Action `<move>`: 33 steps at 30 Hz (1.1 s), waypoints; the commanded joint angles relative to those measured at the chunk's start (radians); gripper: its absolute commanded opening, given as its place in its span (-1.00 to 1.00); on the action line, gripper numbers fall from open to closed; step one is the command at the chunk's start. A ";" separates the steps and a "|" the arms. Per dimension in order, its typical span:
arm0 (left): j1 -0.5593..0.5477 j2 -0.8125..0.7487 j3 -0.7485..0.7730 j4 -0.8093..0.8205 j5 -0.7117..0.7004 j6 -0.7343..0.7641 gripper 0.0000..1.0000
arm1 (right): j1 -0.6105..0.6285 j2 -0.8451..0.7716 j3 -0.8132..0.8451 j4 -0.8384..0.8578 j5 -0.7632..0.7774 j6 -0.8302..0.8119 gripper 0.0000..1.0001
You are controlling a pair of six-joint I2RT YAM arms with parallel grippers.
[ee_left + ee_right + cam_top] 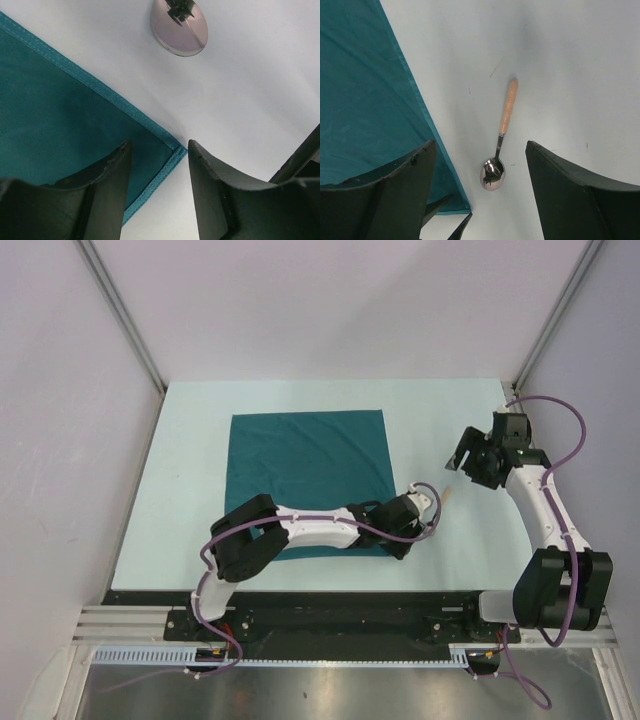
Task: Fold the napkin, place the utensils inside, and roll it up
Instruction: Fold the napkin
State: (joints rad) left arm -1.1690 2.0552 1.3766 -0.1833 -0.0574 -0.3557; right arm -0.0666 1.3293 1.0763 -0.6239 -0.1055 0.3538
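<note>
The teal napkin lies spread flat on the table. In the top view my left gripper is at its near right corner. The left wrist view shows that gripper open, its jaws astride the hemmed corner with nothing gripped. The spoon, the one utensil in view, lies on the bare table just right of the napkin, metal bowl toward the near side, tan handle pointing away. My right gripper hovers open above the spoon, apart from it; the top view shows it right of the napkin.
The pale table is walled by white panels at the back and sides. A black rail runs along its near edge. The left arm lies across the napkin's near edge.
</note>
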 commanded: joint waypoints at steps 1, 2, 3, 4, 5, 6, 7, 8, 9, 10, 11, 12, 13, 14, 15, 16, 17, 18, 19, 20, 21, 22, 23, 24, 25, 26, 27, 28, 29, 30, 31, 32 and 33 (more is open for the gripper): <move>-0.023 0.019 0.024 -0.027 -0.033 0.017 0.07 | -0.010 -0.024 -0.003 0.018 -0.017 -0.015 0.56; -0.032 0.014 0.018 -0.031 -0.041 0.017 0.07 | -0.013 -0.022 -0.003 0.016 -0.017 -0.015 0.57; -0.037 0.014 0.013 -0.041 -0.050 0.017 0.06 | -0.013 -0.021 -0.003 0.019 -0.017 -0.015 0.57; -0.041 0.014 0.009 -0.041 -0.073 0.018 0.05 | -0.013 -0.021 -0.006 0.020 -0.017 -0.015 0.57; -0.050 0.011 -0.007 -0.041 -0.082 0.018 0.04 | -0.015 -0.021 -0.006 0.020 -0.019 -0.013 0.57; -0.057 0.011 -0.011 -0.041 -0.091 0.018 0.04 | -0.015 -0.019 -0.006 0.021 -0.020 -0.015 0.57; -0.061 0.010 -0.014 -0.041 -0.110 0.021 0.04 | -0.016 -0.019 -0.007 0.023 -0.023 -0.012 0.58; -0.073 0.014 -0.019 -0.042 -0.122 0.023 0.04 | -0.016 -0.018 -0.009 0.024 -0.025 -0.012 0.57; -0.080 0.016 -0.019 -0.048 -0.133 0.026 0.05 | -0.016 -0.019 -0.010 0.027 -0.028 -0.009 0.58; -0.090 0.017 -0.019 -0.048 -0.142 0.029 0.06 | -0.016 -0.018 -0.012 0.027 -0.029 -0.012 0.58; -0.095 0.022 -0.021 -0.050 -0.154 0.031 0.06 | -0.016 -0.016 -0.012 0.029 -0.030 -0.012 0.58; -0.100 0.023 -0.022 -0.048 -0.159 0.031 0.07 | -0.016 -0.016 -0.010 0.030 -0.030 -0.009 0.59; -0.104 0.029 -0.022 -0.048 -0.160 0.031 0.06 | -0.016 -0.016 -0.013 0.029 -0.030 -0.010 0.59; -0.104 0.037 -0.021 -0.051 -0.166 0.029 0.06 | -0.016 -0.018 -0.012 0.030 -0.031 -0.010 0.60; -0.106 0.042 -0.019 -0.051 -0.171 0.024 0.05 | -0.018 -0.016 -0.012 0.030 -0.031 -0.009 0.59; -0.106 0.046 -0.013 -0.057 -0.176 0.023 0.04 | -0.018 -0.016 -0.012 0.029 -0.031 -0.009 0.59; -0.106 0.051 -0.010 -0.062 -0.186 0.021 0.01 | -0.018 -0.018 -0.013 0.030 -0.031 -0.010 0.60; -0.106 0.059 -0.005 -0.067 -0.193 0.018 -0.07 | -0.018 -0.018 -0.010 0.030 -0.031 -0.012 0.60; -0.106 0.062 0.001 -0.071 -0.199 0.017 -0.13 | -0.018 -0.019 -0.012 0.032 -0.031 -0.012 0.60; -0.106 0.065 0.002 -0.079 -0.203 0.015 -0.20 | -0.018 -0.019 -0.010 0.032 -0.031 -0.012 0.60; -0.106 0.068 0.007 -0.082 -0.209 0.012 -0.31 | -0.018 -0.021 -0.009 0.032 -0.031 -0.013 0.61; -0.104 0.074 0.012 -0.085 -0.209 0.012 -0.36 | -0.019 -0.021 -0.009 0.032 -0.031 -0.013 0.61; -0.103 0.079 0.016 -0.091 -0.208 0.012 -0.41 | -0.019 -0.022 -0.009 0.030 -0.030 -0.013 0.61; -0.104 0.083 0.019 -0.093 -0.200 0.011 -0.45 | -0.019 -0.024 -0.006 0.032 -0.030 -0.016 0.61; -0.104 0.091 0.025 -0.094 -0.196 0.012 -0.49 | -0.021 -0.024 -0.007 0.030 -0.030 -0.015 0.61; -0.104 0.092 0.026 -0.096 -0.191 0.012 -0.59 | -0.021 -0.022 -0.007 0.032 -0.030 -0.015 0.61; -0.104 0.094 0.026 -0.096 -0.187 0.011 -0.65 | -0.022 -0.022 -0.007 0.030 -0.030 -0.016 0.61; -0.103 0.092 0.022 -0.099 -0.190 0.009 -0.71 | -0.022 -0.022 -0.007 0.030 -0.030 -0.018 0.61; -0.101 0.086 0.022 -0.100 -0.193 0.006 -0.76 | -0.022 -0.022 -0.007 0.030 -0.028 -0.019 0.61; -0.098 0.082 0.019 -0.097 -0.193 0.003 -0.91 | -0.022 -0.024 -0.007 0.030 -0.028 -0.019 0.61; -0.086 0.074 0.009 -0.094 -0.187 0.000 -1.00 | -0.022 -0.021 -0.007 0.030 -0.025 -0.021 0.62; -0.077 0.045 0.000 -0.087 -0.177 -0.003 -1.00 | -0.024 -0.021 -0.006 0.029 -0.022 -0.022 0.61; -0.066 0.030 -0.013 -0.073 -0.168 -0.014 -1.00 | -0.024 -0.021 -0.006 0.029 -0.020 -0.026 0.61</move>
State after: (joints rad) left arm -1.2606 2.0880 1.4052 -0.2039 -0.2764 -0.3401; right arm -0.0834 1.3293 1.0618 -0.6155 -0.1223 0.3500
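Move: The napkin's near right corner lies almost between the left hand's open fingertips: about 1 cm back, 1 cm to the right and 1 cm below the hand point. The napkin's middle is some 21 cm ahead and 22 cm left of that hand; the spoon's middle is about 9 cm ahead and 9 cm right, both on the table. From the right hand, the corner lies roughly 15 cm back, 14 cm left and 14 cm down. The napkin's near right corner is caught by the left hand, which stays low at the table: it draws back about 2 cm to bring the corner between its fingertips, tilting some 10 degrees as it goes. The fingers then close from half open to nearly shut, pinching the corner at the hem while the hand eases forward about 1 cm. ##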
